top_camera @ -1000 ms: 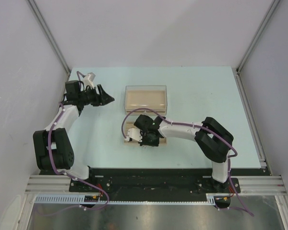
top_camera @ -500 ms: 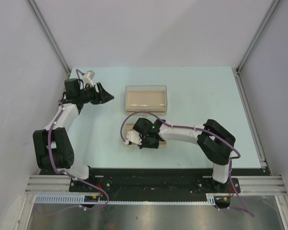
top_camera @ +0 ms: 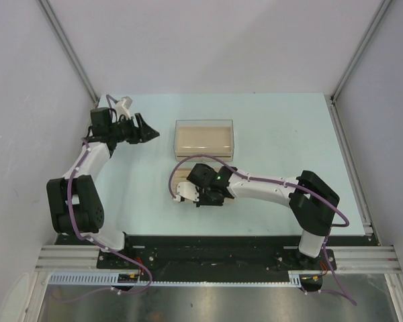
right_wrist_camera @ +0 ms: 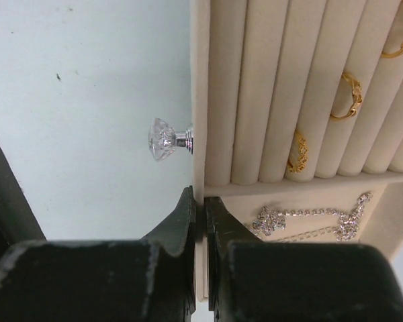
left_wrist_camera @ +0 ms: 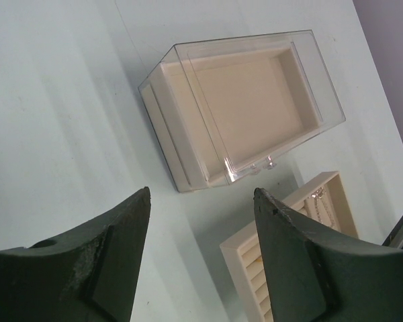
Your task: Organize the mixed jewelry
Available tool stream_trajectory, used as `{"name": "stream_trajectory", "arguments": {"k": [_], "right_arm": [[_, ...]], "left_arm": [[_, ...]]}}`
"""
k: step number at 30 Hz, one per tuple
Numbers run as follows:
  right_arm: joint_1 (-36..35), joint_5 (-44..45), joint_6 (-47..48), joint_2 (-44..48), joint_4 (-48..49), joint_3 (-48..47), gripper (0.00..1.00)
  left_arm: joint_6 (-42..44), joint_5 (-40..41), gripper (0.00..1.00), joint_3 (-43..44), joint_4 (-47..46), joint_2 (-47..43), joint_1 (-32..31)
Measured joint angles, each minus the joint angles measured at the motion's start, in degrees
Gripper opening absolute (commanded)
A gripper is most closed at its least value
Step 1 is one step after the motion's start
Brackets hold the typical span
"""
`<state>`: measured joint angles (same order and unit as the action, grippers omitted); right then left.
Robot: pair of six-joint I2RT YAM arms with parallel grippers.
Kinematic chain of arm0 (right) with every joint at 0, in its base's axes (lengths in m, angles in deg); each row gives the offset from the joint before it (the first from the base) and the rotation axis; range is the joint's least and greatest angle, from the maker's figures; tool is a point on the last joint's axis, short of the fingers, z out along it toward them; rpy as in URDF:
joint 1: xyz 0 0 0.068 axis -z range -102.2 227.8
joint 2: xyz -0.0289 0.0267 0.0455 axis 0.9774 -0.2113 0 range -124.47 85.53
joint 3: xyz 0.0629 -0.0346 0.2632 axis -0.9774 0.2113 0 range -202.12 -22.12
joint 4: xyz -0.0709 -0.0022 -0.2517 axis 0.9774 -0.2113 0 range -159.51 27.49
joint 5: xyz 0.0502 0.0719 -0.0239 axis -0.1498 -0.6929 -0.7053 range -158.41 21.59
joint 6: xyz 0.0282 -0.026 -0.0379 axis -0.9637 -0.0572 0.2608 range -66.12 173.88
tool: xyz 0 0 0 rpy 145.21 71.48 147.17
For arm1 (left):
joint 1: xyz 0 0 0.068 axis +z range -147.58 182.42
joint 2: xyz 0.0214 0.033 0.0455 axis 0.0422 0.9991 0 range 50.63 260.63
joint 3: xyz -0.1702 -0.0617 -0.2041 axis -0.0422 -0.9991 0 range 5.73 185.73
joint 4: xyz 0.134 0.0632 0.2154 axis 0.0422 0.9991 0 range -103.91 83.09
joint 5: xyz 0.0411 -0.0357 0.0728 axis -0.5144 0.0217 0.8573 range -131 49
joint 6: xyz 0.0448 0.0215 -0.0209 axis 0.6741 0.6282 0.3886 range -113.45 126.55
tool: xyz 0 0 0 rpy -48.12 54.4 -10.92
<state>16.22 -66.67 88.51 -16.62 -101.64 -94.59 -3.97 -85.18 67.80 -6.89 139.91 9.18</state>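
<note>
The beige slotted tray lies in front of the clear box. My right gripper is shut on the tray's front wall, just beside its crystal knob. The mixed jewelry lies in the tray: gold rings sit in the slots and a silvery chain lies in the flat compartment. From above, the right gripper covers most of the tray. My left gripper hangs open over the table at the back left, with nothing between its fingers.
A clear-lidded beige box stands just behind the tray; in the left wrist view this box lies ahead with the tray's corner to its right. Grey walls enclose the table on the left, the right and the back.
My right wrist has shifted slightly up, still gripping the tray wall, and its elbow has swung right. The left gripper has drifted a little toward the back.
</note>
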Motion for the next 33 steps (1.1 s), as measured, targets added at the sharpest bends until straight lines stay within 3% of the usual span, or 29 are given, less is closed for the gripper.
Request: {"name": "stream_trajectory", "arguments": {"k": [33], "right_arm": [[5.9,0.8,3.0,0.2,-0.3,-5.6,0.0]], "left_arm": [[0.0,0.0,0.68,1.0,0.0,0.7,0.0]]}}
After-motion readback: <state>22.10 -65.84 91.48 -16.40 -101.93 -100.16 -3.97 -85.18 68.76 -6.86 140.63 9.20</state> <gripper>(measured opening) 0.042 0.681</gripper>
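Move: Ahead of the right hand, which already pinches the ring tray's front wall, the clear-lidded box has its middle about 19 cm farther out and 3 cm to the left, roughly 1 cm lower. The tray's glass knob is some 4 cm left and 2 cm back of that hand, the necklace about 6 cm ahead and 1 cm left. From the idle left hand, the box lies about 14 cm right, 3 cm ahead and 13 cm down. Carrying the already lifted ring tray towards the clear-lidded box, the right hand travels steadily forward about 5 cm while rising some 3 cm. Its shut fingers keep their pinch on the front wall, right of the knob, and the wrist turns only about 5 degrees. ##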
